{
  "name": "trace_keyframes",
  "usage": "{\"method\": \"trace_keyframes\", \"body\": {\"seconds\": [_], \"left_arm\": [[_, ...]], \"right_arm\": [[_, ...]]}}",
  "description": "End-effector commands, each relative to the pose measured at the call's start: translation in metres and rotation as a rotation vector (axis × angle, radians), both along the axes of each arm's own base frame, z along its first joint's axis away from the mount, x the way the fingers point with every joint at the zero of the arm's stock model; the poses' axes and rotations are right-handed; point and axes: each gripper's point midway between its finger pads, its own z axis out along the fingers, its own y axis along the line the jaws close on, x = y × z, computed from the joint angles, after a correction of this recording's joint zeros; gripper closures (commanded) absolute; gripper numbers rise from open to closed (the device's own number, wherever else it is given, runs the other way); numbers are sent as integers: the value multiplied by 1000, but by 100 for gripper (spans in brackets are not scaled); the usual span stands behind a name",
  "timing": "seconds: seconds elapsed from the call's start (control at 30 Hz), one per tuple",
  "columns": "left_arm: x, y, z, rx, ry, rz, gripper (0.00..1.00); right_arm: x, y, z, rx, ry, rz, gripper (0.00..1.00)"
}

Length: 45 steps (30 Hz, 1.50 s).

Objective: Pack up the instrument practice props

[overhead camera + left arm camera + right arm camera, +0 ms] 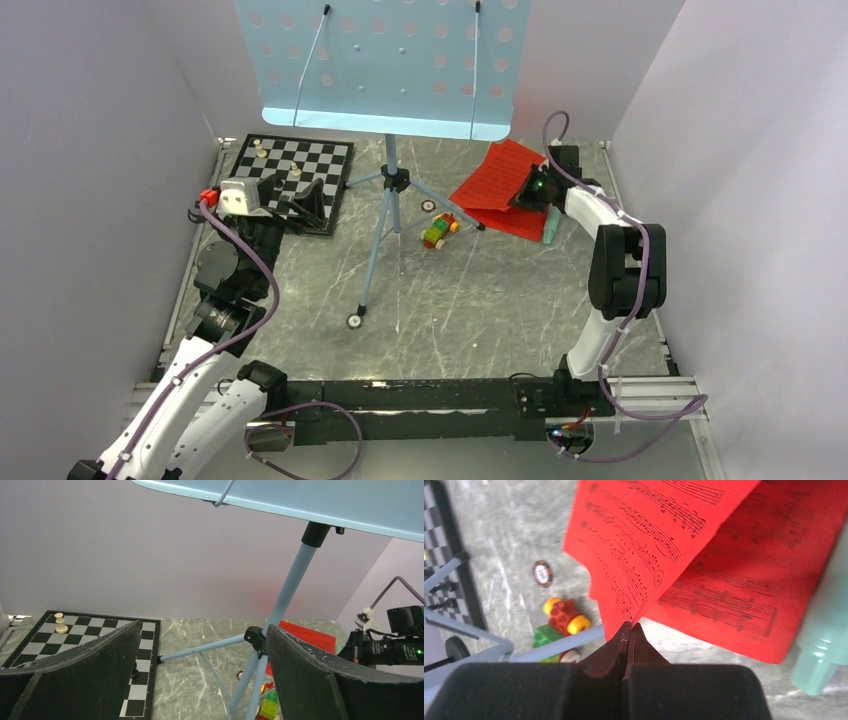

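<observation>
The light blue music stand (385,60) rises on its tripod (280,610) at the middle back. To its right lie the red sheet-music pages (497,185). My right gripper (628,627) is shut on the corner of one red page (649,540) and holds it lifted over another page (744,595) lying flat. A mint-green bottle (824,635) lies just right of the pages (551,228). My left gripper (202,630) stands open and holds nothing. It hovers by the chessboard's right edge (300,205), facing the tripod's hub.
A black-and-white chessboard (300,165) with a few pieces lies at the back left. A multicoloured block toy (438,230) sits between the tripod legs and the pages, with a small round disc (428,205) near it. Walls enclose the table on three sides.
</observation>
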Motion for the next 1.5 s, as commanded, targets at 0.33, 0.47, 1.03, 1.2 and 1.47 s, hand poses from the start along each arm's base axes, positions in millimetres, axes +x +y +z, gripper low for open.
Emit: {"method": "trace_keyframes", "body": {"seconds": [0.33, 0.47, 1.03, 1.2, 1.47], "left_arm": [[-9, -3, 9, -29, -30, -39, 1], [-9, -4, 8, -29, -29, -45, 1], [-8, -10, 5, -36, -18, -69, 1], [-8, -8, 3, -32, -11, -59, 1], [-5, -7, -7, -34, 28, -50, 1]], "right_arm": [[8, -43, -25, -129, 100, -16, 100], [6, -46, -33, -134, 126, -25, 100], [5, -47, -10, -130, 112, -63, 45], [6, -61, 15, -191, 77, -123, 25], [7, -63, 130, -220, -199, -198, 19]]}}
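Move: My right hand is shut on the near corner of one sheet of music. The other sheet lies flat, its middle about 7 cm ahead, 1 cm right and 6 cm below. The green microphone is some 10 cm right and 3 cm ahead, a foot of the music stand about 7 cm left and 1 cm back, the toy car roughly 15 cm left and 2 cm back. From my left hand the flat sheet is about 24 cm ahead, 39 cm right and 36 cm below. Still pinching the corner, I swing my right hand briefly up and slightly forward, then sweep it right and about 8 cm down, tipping the fingers steeper, to lay the sheet over the flat one beside the microphone. I pause low there, open the fingers wide to let the corner go, then rise about 7 cm, drifting a little right. ##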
